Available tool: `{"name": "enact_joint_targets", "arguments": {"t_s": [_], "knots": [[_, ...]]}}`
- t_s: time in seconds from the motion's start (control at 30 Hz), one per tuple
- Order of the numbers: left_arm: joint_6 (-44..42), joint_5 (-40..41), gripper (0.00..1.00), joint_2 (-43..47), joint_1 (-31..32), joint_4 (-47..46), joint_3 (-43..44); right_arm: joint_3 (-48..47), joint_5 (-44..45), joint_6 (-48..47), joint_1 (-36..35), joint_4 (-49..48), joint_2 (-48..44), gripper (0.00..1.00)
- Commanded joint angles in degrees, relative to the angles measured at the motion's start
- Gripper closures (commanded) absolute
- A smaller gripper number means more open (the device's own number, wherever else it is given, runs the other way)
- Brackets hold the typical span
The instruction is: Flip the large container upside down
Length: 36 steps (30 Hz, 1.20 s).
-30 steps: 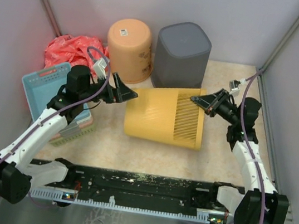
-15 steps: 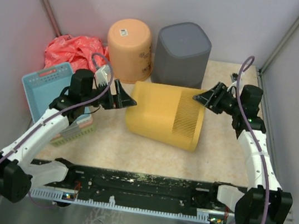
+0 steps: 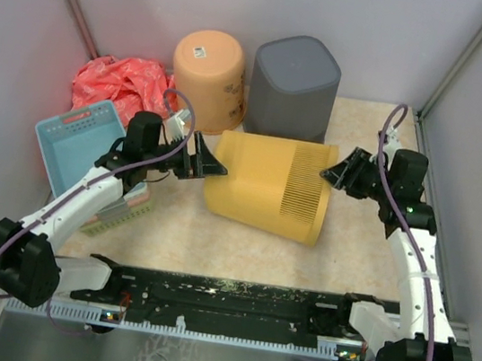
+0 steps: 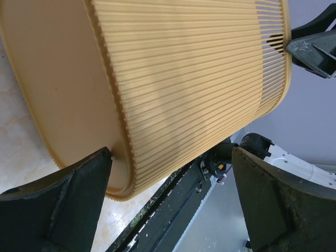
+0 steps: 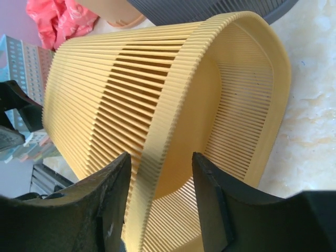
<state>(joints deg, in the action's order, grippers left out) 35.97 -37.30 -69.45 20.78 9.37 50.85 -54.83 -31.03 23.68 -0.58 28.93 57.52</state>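
The large container (image 3: 267,189) is a yellow ribbed bin lying on its side, base to the left and open mouth to the right. My left gripper (image 3: 211,165) stands wide open at its base, and the base's lower corner (image 4: 118,178) sits between the jaws beside the left finger (image 4: 79,194). At the mouth, my right gripper (image 3: 331,173) is open and straddles the upper rim (image 5: 173,121). One finger (image 5: 105,205) lies outside the wall and the other (image 5: 220,205) inside, with a gap showing beside the inner one.
Behind the bin stand an upturned orange bucket (image 3: 209,80) and a dark grey bin (image 3: 294,84). A red bag (image 3: 115,80) and a blue basket (image 3: 79,143) on stacked trays lie at the left. Grey walls close both sides, and a black rail (image 3: 223,300) runs along the front.
My right gripper has gone from shut to open and moved over the rim. The left gripper has advanced right to the base. The bin has shifted slightly.
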Motion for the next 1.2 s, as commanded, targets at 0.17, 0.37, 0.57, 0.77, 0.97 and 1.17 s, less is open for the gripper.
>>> {"name": "enact_joint_targets", "arguments": {"t_s": [0.17, 0.37, 0.57, 0.77, 0.97, 1.17], "knots": [[3.66, -3.03, 0.00, -0.71, -0.03, -6.11, 0.91, 1.76, 1.61, 4.64, 0.05, -4.26, -6.58, 0.88], [8.06, -7.05, 0.00, -1.99, -0.06, -11.04, 1.84, 3.69, -1.82, 6.61, 0.10, -6.38, -4.94, 0.98], [13.15, -12.16, 0.00, -1.67, -0.03, -18.39, 4.35, 6.27, 0.14, 9.08, 0.05, -8.63, -5.85, 0.99], [21.87, -17.57, 0.00, -2.98, -0.05, -31.61, 6.88, 13.44, 0.70, 16.74, 0.09, -16.67, -8.78, 1.00], [26.38, -19.60, 0.00, -4.96, 0.15, -38.28, 12.08, 25.41, 0.98, 31.83, 0.27, -30.97, -13.47, 1.00], [27.95, -19.79, 0.00, -9.14, 2.88, -42.16, 14.15, 40.07, 4.53, 48.60, 0.29, -48.34, -17.89, 1.00]]}}
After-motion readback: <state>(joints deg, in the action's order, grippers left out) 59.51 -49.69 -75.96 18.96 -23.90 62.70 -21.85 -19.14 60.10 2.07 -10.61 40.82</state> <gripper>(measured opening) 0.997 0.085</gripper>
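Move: The yellow large container lies on its side between the hands, mouth to the right. Its middle is about 15 cm to the left hand's right and 8 cm below, and about 15 cm to the right hand's left, 4 cm nearer and 8 cm below, with the rim between the right fingers. From the left hand, the grey container stands 25 cm ahead and 18 cm right, the orange one 25 cm ahead and 5 cm left. The right hand closes its half-open fingers to pinch the container's upper rim, then keeps hold as it eases a few centimetres right and dips, rolling its left side up and turning clockwise. The left hand, fingers still wide open against the closed end, starts slowly and then heaves that end up about 16 cm, drifting slightly forward and right and rolling its left side down some 25 degrees. ##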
